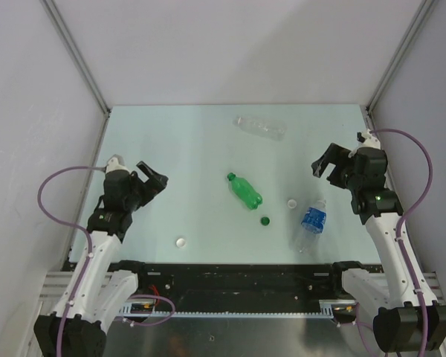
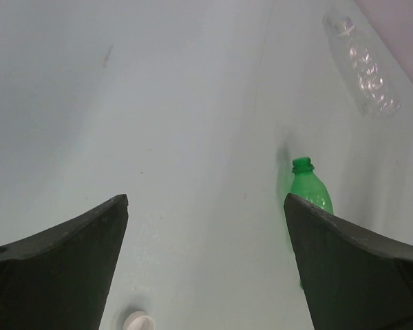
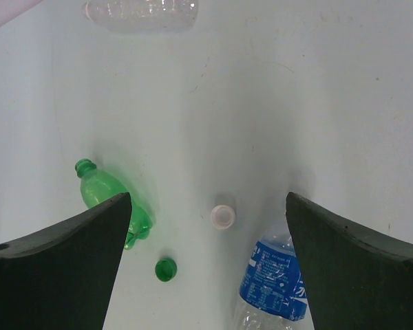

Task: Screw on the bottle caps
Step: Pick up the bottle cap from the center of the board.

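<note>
Three bottles lie on their sides on the pale table, all uncapped. The green bottle (image 1: 244,191) (image 2: 308,185) (image 3: 96,185) is in the middle. The clear unlabelled bottle (image 1: 260,127) (image 2: 361,65) (image 3: 141,12) lies at the back, and the blue-labelled bottle (image 1: 312,221) (image 3: 275,278) sits front right. A green cap (image 1: 265,220) (image 3: 166,269) and a white cap (image 1: 291,202) (image 3: 222,216) rest between the green and blue-labelled bottles. Another white cap (image 1: 181,242) (image 2: 138,322) lies front left. My left gripper (image 1: 154,177) (image 2: 205,199) and right gripper (image 1: 323,163) (image 3: 208,196) hover open and empty, well apart from everything.
Grey walls close in the table on the left, right and back. A black rail (image 1: 230,277) runs along the near edge between the arm bases. Purple cables (image 1: 48,201) loop beside each arm.
</note>
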Controlling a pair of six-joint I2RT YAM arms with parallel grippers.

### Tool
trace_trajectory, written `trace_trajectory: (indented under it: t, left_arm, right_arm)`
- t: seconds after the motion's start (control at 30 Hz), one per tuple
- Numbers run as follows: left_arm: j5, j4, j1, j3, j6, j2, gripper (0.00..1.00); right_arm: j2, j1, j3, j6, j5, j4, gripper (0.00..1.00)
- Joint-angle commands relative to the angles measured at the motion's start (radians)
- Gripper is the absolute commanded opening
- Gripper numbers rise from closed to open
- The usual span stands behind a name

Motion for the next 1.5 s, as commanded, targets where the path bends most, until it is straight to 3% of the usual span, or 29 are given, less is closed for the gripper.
trace_trajectory:
  t: [0.0, 0.1, 0.3, 0.47, 0.67, 0.97, 1.23, 1.47]
  left_arm:
    - [0.037, 0.009, -0.128, 0.077, 0.015, 0.075, 0.99]
    - [-0.047, 0.009, -0.325, 0.142, 0.03, 0.208, 1.0]
    - [-0.047, 0.014, -0.642, 0.32, 0.055, 0.545, 0.99]
    - [0.009, 0.015, -0.794, 0.491, 0.074, 0.772, 0.99]
    - [0.052, 0.018, -0.884, 0.594, 0.057, 0.949, 0.93]
    - [0.088, 0.021, -0.916, 0.656, 0.036, 1.093, 0.69]
    - [0.013, 0.02, -0.918, 0.686, -0.051, 1.167, 0.53]
    - [-0.028, 0.021, -0.918, 0.698, -0.102, 1.207, 0.47]
  right_arm:
    - [-0.006, 0.004, 0.001, -0.014, -0.026, 0.02, 0.99]
    - [-0.005, 0.004, -0.002, -0.013, -0.034, 0.021, 0.99]
    - [-0.01, 0.006, -0.01, -0.01, -0.029, 0.012, 0.99]
    - [-0.01, 0.006, -0.015, -0.009, -0.012, 0.009, 0.99]
    - [-0.004, 0.006, -0.017, -0.013, -0.01, 0.017, 0.99]
    - [0.008, 0.004, -0.017, -0.012, -0.009, 0.014, 0.99]
    - [0.01, 0.004, -0.017, -0.008, 0.004, 0.011, 0.99]
    - [0.003, 0.002, -0.017, -0.009, 0.016, 0.007, 0.99]
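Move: The green cap lies about 36 cm to the right of my left hand, some 6 cm back and 17 cm below. The green bottle is about 6 cm to the left of that cap and 12 cm farther out. One white cap lies some 9 cm to the right of the green cap and 7 cm farther out; another lies about 8 cm right of my left hand and 15 cm back. From my right hand the green cap is some 21 cm left, 9 cm back and 23 cm below. I sweep my left hand fast to the right, about 34 cm, drawing back some 5 cm and passing on the near side of the green bottle. On the way I turn the wrist clockwise about 50 degrees, then sink to 14 cm lower over the green cap, tipping the fingers steeply down and narrowing them from wide open to about half. ##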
